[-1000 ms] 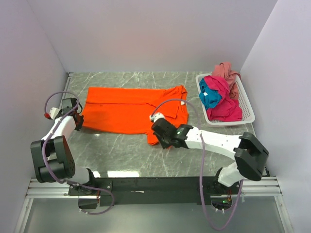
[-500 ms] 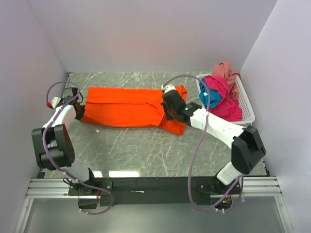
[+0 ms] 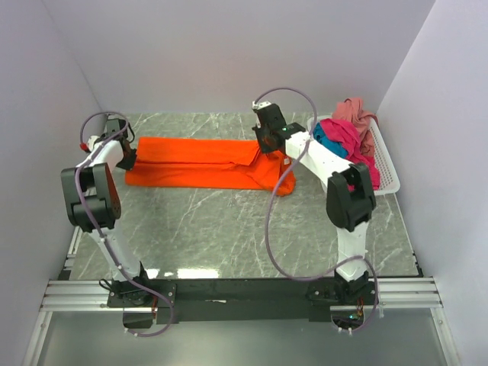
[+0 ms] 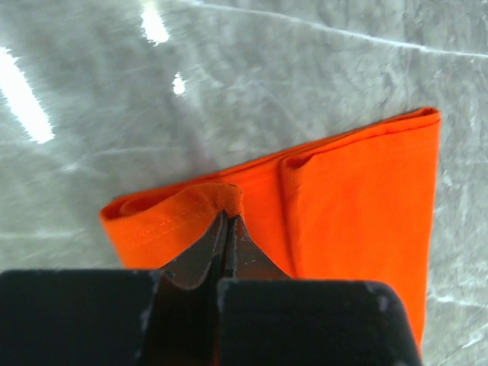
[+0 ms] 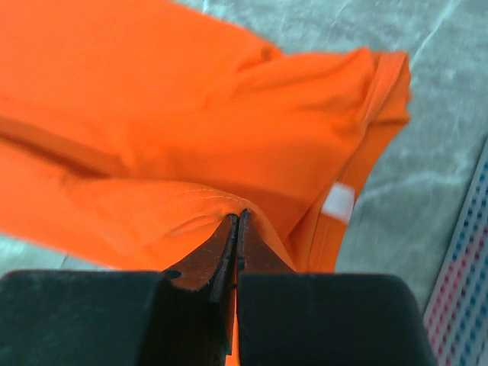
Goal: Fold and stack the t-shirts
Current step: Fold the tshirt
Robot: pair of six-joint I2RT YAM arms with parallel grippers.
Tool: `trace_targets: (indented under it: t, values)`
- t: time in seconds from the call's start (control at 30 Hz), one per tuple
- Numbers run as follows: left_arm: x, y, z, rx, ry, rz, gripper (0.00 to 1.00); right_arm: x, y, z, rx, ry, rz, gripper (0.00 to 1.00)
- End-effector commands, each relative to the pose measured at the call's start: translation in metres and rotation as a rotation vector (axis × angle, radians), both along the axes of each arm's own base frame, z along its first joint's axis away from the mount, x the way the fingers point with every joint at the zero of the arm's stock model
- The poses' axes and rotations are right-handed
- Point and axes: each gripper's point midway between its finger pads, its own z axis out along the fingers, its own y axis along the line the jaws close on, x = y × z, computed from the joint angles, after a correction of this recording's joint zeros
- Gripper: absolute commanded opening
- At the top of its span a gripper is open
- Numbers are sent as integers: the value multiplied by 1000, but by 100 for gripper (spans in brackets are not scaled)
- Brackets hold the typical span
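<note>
The bright orange t-shirt [image 3: 198,162] lies folded lengthwise into a long band across the far half of the marble table. At its left end my left gripper [image 3: 128,158] is shut on the cloth's hemmed edge [image 4: 191,210]; the jaws pinch a fold at their tips [image 4: 227,215]. My right gripper [image 3: 267,145] is shut on the shirt's edge [image 5: 191,202] at the right end, near the collar with its white label [image 5: 338,202]. Magenta [image 3: 349,149], teal blue [image 3: 328,152] and dusty rose pink [image 3: 354,113] t-shirts sit heaped in the basket.
A white slatted basket [image 3: 387,169] stands at the table's far right, close to the right arm's elbow. Grey walls close in the back and both sides. The marble table [image 3: 229,229] shows bare nearer the arm bases.
Both grippers have carried the shirt's near edge away from the bases toward the back wall, folding the orange shirt in half into a narrower band. Both stay shut on the cloth.
</note>
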Motion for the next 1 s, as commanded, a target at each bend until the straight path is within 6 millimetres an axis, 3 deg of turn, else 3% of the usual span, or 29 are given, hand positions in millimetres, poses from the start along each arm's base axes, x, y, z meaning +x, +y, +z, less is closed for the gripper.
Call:
trace_targets:
  t: [0.0,0.07,0.13,0.17,0.2,0.23,0.37,0.43,0.5,0.53,0.57,0.6,0.63,0.67,0.7,0.77,0.87,0.97]
  values:
    - [29,9,11,19,-45,20,1,29,-6,9,-23,-19,23,0]
    - [38,9,9,18,-43,3,1,46,-6,2,-6,-14,35,0]
    - [50,6,6,6,-48,-29,35,58,-7,-4,-21,-19,58,15]
    - [53,5,6,11,-48,-55,51,68,-11,-8,-49,-32,39,36]
    - [56,5,8,12,-52,-60,90,74,-12,-9,-81,-50,56,41]
    - [57,5,11,17,-58,-68,99,83,-14,-7,-94,-84,44,43]
    - [61,1,33,30,-100,-105,99,108,-28,16,-155,-169,-21,49]
    - [63,-4,47,29,-133,-129,99,100,-32,22,-149,-152,-62,52]
    - [61,-10,55,28,-147,-149,99,76,-26,29,-55,-111,-82,57]
    - [63,-13,58,32,-157,-168,99,61,-20,26,-17,-75,-66,68]
    - [64,-18,60,31,-161,-181,99,34,-20,19,23,-20,-67,69]
    - [65,-21,61,31,-166,-193,99,14,-4,14,115,33,-54,70]
    - [68,-26,63,40,-169,-231,99,1,5,11,165,49,-38,74]
    - [74,-36,64,35,-182,-268,99,-25,7,-1,195,101,-25,75]
    - [83,-41,62,32,-186,-294,99,-43,25,-5,282,152,14,76]
    - [103,-55,58,28,-194,-378,99,-63,34,-18,324,200,22,78]
    - [125,-64,43,22,-172,-432,99,-66,38,-38,323,265,-27,78]
    - [137,-65,19,29,-138,-444,99,-54,23,-63,291,336,-176,78]
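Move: Both hands still pinch the edge of the shirt's lifted near half. The left is only about 3 cm above the table: the shirt's far left corner lies about 9 cm ahead and 2 right, the inner layer's edge 3 cm straight ahead, the near left corner 5 cm back and 2 left. The right is about 8 cm up: the far right corner is some 9 cm ahead and 7 right, the white tag 3 ahead and 7 right, the basket's middle roughly 5 ahead and 26 right. The left hand carries its pinch about 4 cm forward and slightly down across the folded shirt, opens wide to let go, then rises some 5 cm and swings on forward and to the right above the far left end, turning about 20 degrees clockwise. The right hand goes about 9 cm forward, sinking and drifting a little right as its fingers open and release the cloth, then draws back quickly some 16 cm and leftward, with a slight further sink, still opening as its fingers tip down, to end by the shirt's near edge. ##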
